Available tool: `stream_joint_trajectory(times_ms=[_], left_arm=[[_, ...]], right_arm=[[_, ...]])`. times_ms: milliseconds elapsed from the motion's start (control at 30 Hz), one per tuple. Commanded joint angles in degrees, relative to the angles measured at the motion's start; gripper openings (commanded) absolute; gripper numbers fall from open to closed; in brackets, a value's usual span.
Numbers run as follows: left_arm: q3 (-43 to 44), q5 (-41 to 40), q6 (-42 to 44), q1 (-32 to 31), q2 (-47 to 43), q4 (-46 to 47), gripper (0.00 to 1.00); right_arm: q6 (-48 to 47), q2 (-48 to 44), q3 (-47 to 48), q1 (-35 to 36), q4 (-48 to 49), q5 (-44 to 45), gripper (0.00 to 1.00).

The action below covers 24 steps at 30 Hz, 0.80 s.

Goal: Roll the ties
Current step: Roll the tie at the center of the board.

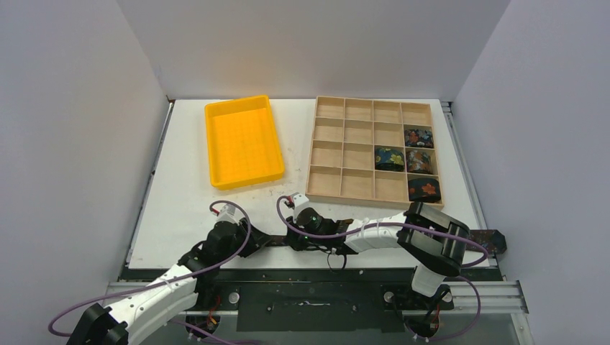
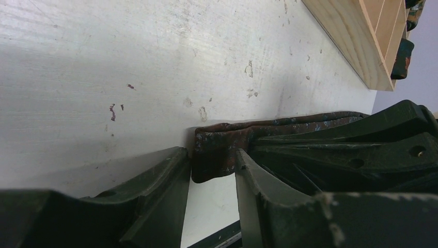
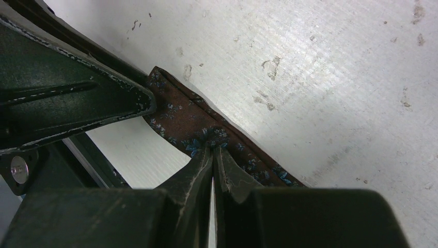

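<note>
A dark brown tie with small blue flowers (image 3: 181, 116) lies flat along the table's near edge. Its wide end (image 1: 495, 239) hangs past the right edge. My right gripper (image 3: 213, 147) is shut on the tie, pinching the strip a little way in from its narrow end. The narrow end (image 2: 214, 150) sits between the tips of my left gripper (image 2: 209, 155), whose jaws stand apart on either side of it. In the top view the left gripper (image 1: 277, 239) and right gripper (image 1: 306, 241) meet close together at the near edge. Several rolled ties (image 1: 420, 161) fill cells of the wooden tray (image 1: 360, 108).
An empty yellow bin (image 1: 243, 140) stands at the back left, with the wooden tray to its right. The tray's near corner (image 2: 372, 67) shows in the left wrist view. Grey walls close in both sides. The black mounting rail (image 1: 309, 277) runs along the table's near edge.
</note>
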Motion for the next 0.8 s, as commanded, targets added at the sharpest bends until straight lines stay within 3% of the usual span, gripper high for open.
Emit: stream_joint_trajectory(times_ms=[0,167,467,767], left_arm=[[-0.5,-0.5,2.8,-0.1,2.8,-1.5,0.36],[-0.6,-0.7,2.8,0.0,3.9,-0.9,0.32],[0.5,-0.3,3.3,-0.1,3.9,-1.6,0.0],[6.1,-1.0,5.4,-0.1,-0.2,-9.7,0.0]], right_arm=[[0.0,0.6,-2.2,-0.6,-2.7,0.7,0.05],[0.0,0.5,-2.6,-0.8,-2.4,0.6,0.05],[0.1,0.6,-2.5,-0.8,-2.2,0.2,0.05],[0.7,3.2,-1.2,-1.2,-2.2,0.5,0.05]])
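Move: The folded end of the dark tie sits right at the left fingertips, about 1 cm to their right and 1 cm below, level in reach. From the left hand, the wooden box's middle is some 32 cm ahead and 36 cm right, and the yellow tray's about 36 cm ahead and 9 cm left. That same tie end lies about 6 cm to the right hand's left, level in reach and 1 cm below. The tie's folded end gets pinched: the left hand, its half-open fingers already around it, sinks about 1 cm and shuts them on it, tilting only a few degrees and easing slightly back up at the finish. The right hand stays in place, its closed tips still pressing down on the strip to the right. ##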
